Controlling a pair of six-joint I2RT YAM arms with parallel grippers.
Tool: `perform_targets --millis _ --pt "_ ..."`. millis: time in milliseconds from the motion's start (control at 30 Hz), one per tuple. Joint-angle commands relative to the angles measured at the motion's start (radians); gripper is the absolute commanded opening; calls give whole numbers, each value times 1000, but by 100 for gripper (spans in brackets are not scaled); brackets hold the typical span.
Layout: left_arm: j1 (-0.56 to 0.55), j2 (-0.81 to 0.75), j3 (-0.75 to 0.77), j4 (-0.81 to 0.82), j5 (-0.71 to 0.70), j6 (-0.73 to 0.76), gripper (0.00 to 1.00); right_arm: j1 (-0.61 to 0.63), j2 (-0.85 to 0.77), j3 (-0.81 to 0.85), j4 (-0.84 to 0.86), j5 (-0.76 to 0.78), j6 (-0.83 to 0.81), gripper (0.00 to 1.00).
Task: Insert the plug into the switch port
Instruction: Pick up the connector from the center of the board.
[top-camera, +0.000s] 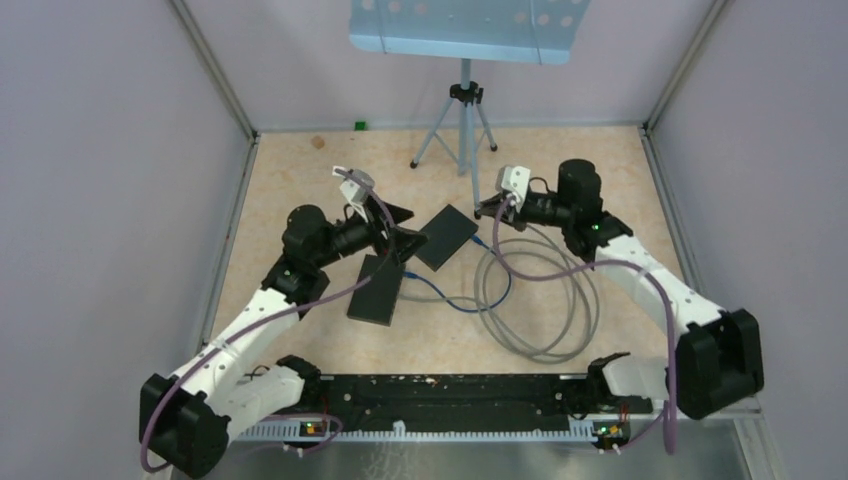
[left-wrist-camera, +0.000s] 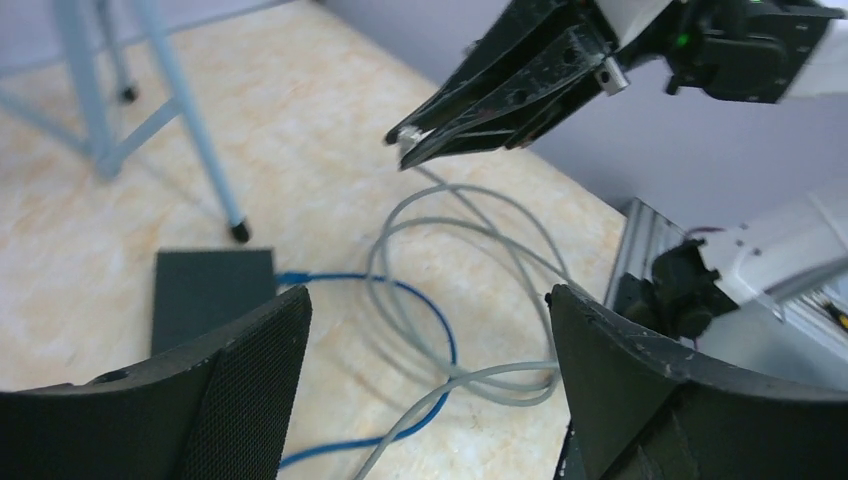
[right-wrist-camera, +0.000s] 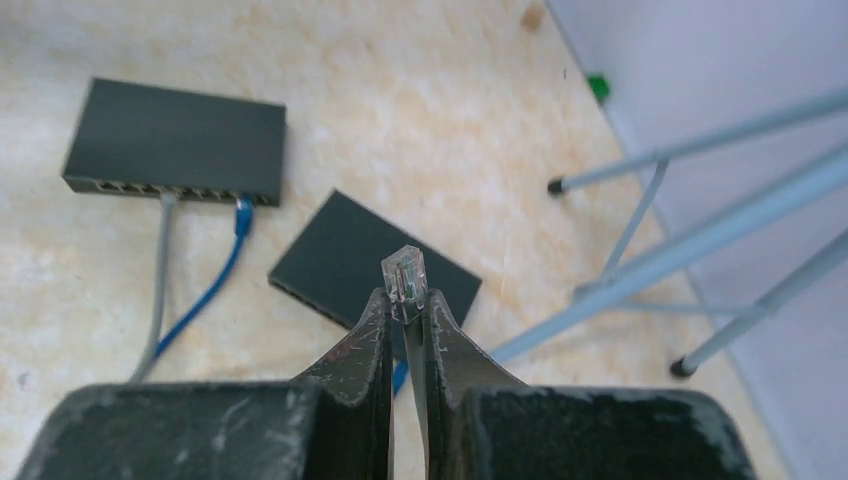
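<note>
A clear plug (right-wrist-camera: 404, 280) on the end of a grey cable (top-camera: 540, 300) sticks out past the tips of my right gripper (right-wrist-camera: 405, 305), which is shut on it. That gripper (top-camera: 492, 210) hangs just right of the nearer black switch (top-camera: 445, 236) (right-wrist-camera: 370, 262). A second black switch (top-camera: 376, 290) (right-wrist-camera: 175, 142) shows its port row, with a grey and a blue cable (right-wrist-camera: 215, 275) plugged in. My left gripper (top-camera: 408, 236) (left-wrist-camera: 425, 350) stands open and empty between the two switches. From the left wrist I see the right gripper (left-wrist-camera: 405, 138) raised above the cable loops.
A blue tripod stand (top-camera: 463, 130) with a perforated plate (top-camera: 465, 25) stands at the back, close behind the right gripper. Loops of grey cable lie right of centre. A small green object (top-camera: 359, 125) sits by the back wall. Walls enclose the table on three sides.
</note>
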Motion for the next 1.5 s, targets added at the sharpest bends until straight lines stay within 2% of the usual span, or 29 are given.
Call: perform_targets --millis 0,133,300,467,600,800,933,1200,1467 --pt "-118 -27 18 230 114 195 92 47 -136 -83 196 -137 28 0" --pt "-217 -39 15 314 189 363 86 81 -260 -148 231 -195 20 0" --pt "-300 -76 -3 417 253 478 77 137 -414 -220 283 -232 17 0" --pt "-383 -67 35 360 296 593 69 203 -510 -237 318 -193 13 0" --pt "-455 -55 77 255 236 706 69 238 -549 -218 318 -184 11 0" --pt "-503 -51 111 257 177 736 70 270 -570 -171 232 -230 -22 0" --pt "-513 -49 128 261 169 746 65 288 -575 -153 204 -274 -21 0" --pt "-522 -9 185 157 281 803 62 299 -579 -123 177 -340 -3 0" --pt "-530 10 211 105 298 851 53 303 -579 -119 195 -386 27 0"
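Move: The grey cable's connector, still pinched in the right hand, lies about 13 cm right of the open left hand, 7 cm ahead and 5 cm below. Of the two switches on the table some 27 cm below the left hand, the far one is 14 cm ahead and 6 cm right, the near one 3 cm ahead and 8 cm left. For the right hand, the left gripper is 14 cm left, 7 cm back and 6 cm higher. Both hands draw back about 20 cm and up, converging; left turns, half closing; right keeps the connector pinched. ##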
